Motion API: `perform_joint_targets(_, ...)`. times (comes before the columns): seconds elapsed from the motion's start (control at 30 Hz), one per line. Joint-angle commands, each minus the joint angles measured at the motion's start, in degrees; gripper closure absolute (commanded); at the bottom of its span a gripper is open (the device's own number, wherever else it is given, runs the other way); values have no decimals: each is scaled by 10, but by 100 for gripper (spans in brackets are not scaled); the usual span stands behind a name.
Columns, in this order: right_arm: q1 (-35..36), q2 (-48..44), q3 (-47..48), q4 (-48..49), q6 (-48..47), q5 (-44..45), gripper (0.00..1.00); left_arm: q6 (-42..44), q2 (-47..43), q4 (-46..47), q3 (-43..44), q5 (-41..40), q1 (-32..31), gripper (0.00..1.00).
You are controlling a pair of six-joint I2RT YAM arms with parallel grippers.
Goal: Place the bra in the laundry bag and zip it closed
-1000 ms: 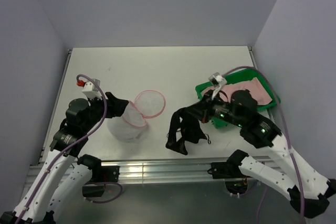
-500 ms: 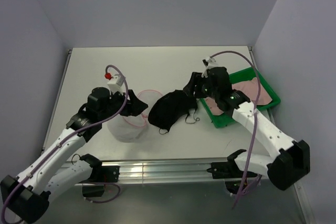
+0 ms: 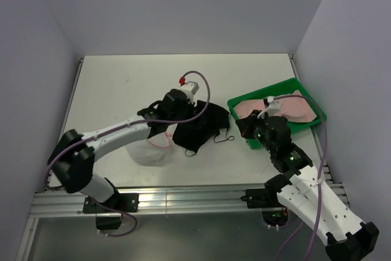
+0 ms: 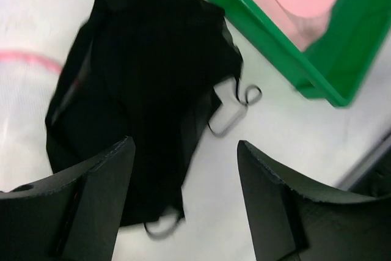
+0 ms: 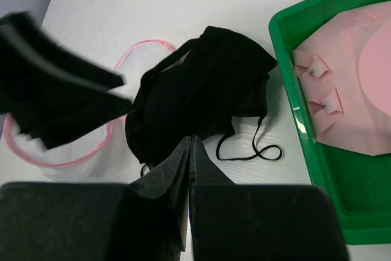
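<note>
A black bra with thin straps lies crumpled on the table, its left edge over the rim of the laundry bag. The bag is a white mesh pouch with a pink zipper rim, standing open. My left gripper hovers open just above the black bra, with nothing between its fingers. My right gripper is shut and empty, pulled back to the bra's right. A pale pink bra lies in the green tray.
The green tray sits at the right, close to the black bra's loose strap. The bag's pink rim shows at the left of the right wrist view. Grey walls enclose the table on three sides.
The right gripper let go of the black bra beside the bag, drew back toward the tray and shut. The left arm swung right from the bag to above the bra.
</note>
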Motion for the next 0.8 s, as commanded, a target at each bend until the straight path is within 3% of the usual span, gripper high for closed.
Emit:
perform_joint_targets(0.0,2,-33,-11,8,8,19,98,78,76,49,83,-14,1,25)
perform_joint_targets(0.13,2,-78,-34,5,14,22,98,130,206,28,191,35,24,25)
perform_joint_targets(0.47,2,-95,-50,7,20,-19,97,153,357,-28,329,151,79,30)
perform_joint_targets(0.67,3,-82,-50,25,23,-41,96,154,376,-29,340,160,81,46)
perform_joint_targets(0.77,2,-85,-48,20,24,-30,95,138,363,-1,316,179,84,78)
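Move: Just beyond the left hand, about 2 cm ahead, 2 cm right and 10 cm below, lies the middle of the black bra; its far edge is some 12 cm ahead and 6 cm right. The laundry bag lies 8 cm back and 17 cm left, the green tray 9 cm ahead and 35 cm right, both about 10 cm below. From the right hand the bra's middle is roughly 6 cm ahead, 11 cm left and 14 cm down. Sweeping forward about 12 cm while sinking some 9 cm, the open left hand passes over the bra to its far edge, veering about 5 cm right early on and turning slightly clockwise. Once the reach forward ends, it settles the last bit down and its fingers close most of the way on the black cloth at that edge. ##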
